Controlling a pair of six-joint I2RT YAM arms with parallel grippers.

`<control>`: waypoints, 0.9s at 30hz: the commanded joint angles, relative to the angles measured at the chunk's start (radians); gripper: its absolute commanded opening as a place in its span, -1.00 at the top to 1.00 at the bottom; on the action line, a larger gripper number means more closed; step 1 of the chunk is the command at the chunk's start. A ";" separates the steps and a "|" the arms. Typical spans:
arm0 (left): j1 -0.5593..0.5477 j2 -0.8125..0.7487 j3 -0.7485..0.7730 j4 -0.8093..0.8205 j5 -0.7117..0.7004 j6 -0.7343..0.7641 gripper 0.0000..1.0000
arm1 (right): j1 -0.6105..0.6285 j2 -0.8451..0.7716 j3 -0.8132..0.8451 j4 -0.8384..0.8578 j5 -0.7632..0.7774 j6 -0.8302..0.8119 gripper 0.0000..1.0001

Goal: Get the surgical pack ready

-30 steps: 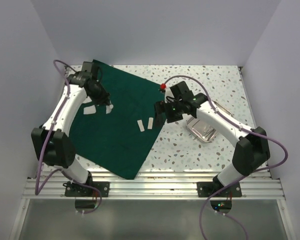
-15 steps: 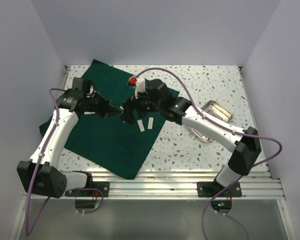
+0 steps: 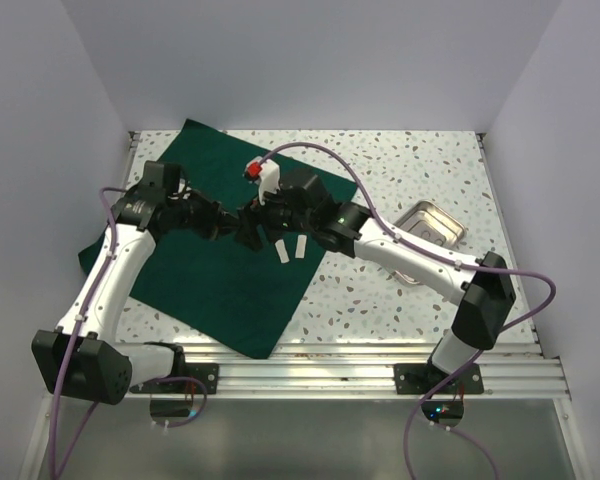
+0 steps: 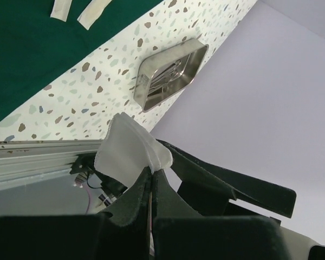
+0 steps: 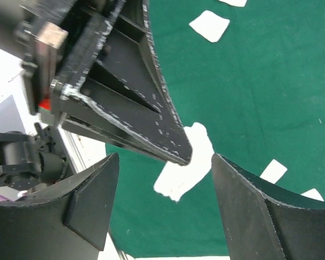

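The surgical pack's dark green cloth [image 3: 215,265] lies spread flat on the left of the table. My left gripper [image 3: 240,228] hovers over its middle, shut on a small white pad [image 4: 131,149] that sticks out past the fingertips. My right gripper [image 3: 254,222] faces it tip to tip, open, its fingers [image 5: 92,195] on either side of the left gripper's tip and the white pad [image 5: 187,162] without touching them. Two white strips [image 3: 291,250] lie on the cloth's right edge. The steel tray [image 3: 428,226], with instruments [image 4: 168,73] in it, stands on the right.
Another white pad [image 5: 209,25] lies on the cloth farther back. The speckled table [image 3: 400,160] is walled on three sides. An aluminium rail [image 3: 310,370] runs along the near edge by the arm bases.
My left arm has swung from the cloth's left part to its middle, carrying the white pad. My right arm has come from beside the tray leftward over the cloth to meet it.
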 commanded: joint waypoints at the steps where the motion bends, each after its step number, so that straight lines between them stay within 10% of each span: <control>1: 0.005 -0.010 -0.002 0.027 0.042 -0.033 1.00 | 0.004 -0.013 -0.010 0.037 0.054 0.001 -0.43; 15: 0.005 0.021 0.023 0.036 0.037 -0.050 1.00 | 0.006 -0.038 -0.056 0.059 0.090 0.010 -0.09; 19: 0.005 0.016 0.008 0.044 0.039 -0.072 1.00 | 0.006 -0.030 -0.039 0.054 0.076 0.018 0.38; 22: 0.006 0.011 -0.003 0.084 0.039 -0.093 0.61 | 0.006 -0.032 -0.033 0.027 0.093 0.022 0.95; 24: 0.014 0.028 0.041 0.104 -0.007 -0.057 -0.28 | 0.001 -0.047 -0.048 -0.024 0.128 0.036 1.00; 27: 0.022 0.079 0.127 0.041 -0.062 0.040 -0.53 | -0.016 -0.076 -0.078 -0.036 0.125 0.050 1.00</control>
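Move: The left hand already pinches a folded white gauze in mid-air, its middle about 1 cm ahead, 2 cm right and 2 cm below that hand. The receiving right fingers are some 3 cm to the left hand's right and 1 cm higher. From the right hand the gauze is about 1 cm ahead, 1 cm left and 3 cm below. Two white strips lie 23 cm below and 2 cm ahead of the right hand, some 6 and 10 cm to its right. The open right hand sinks about 3 cm and pinches the gauze while the left, nearly still, opens around it. ##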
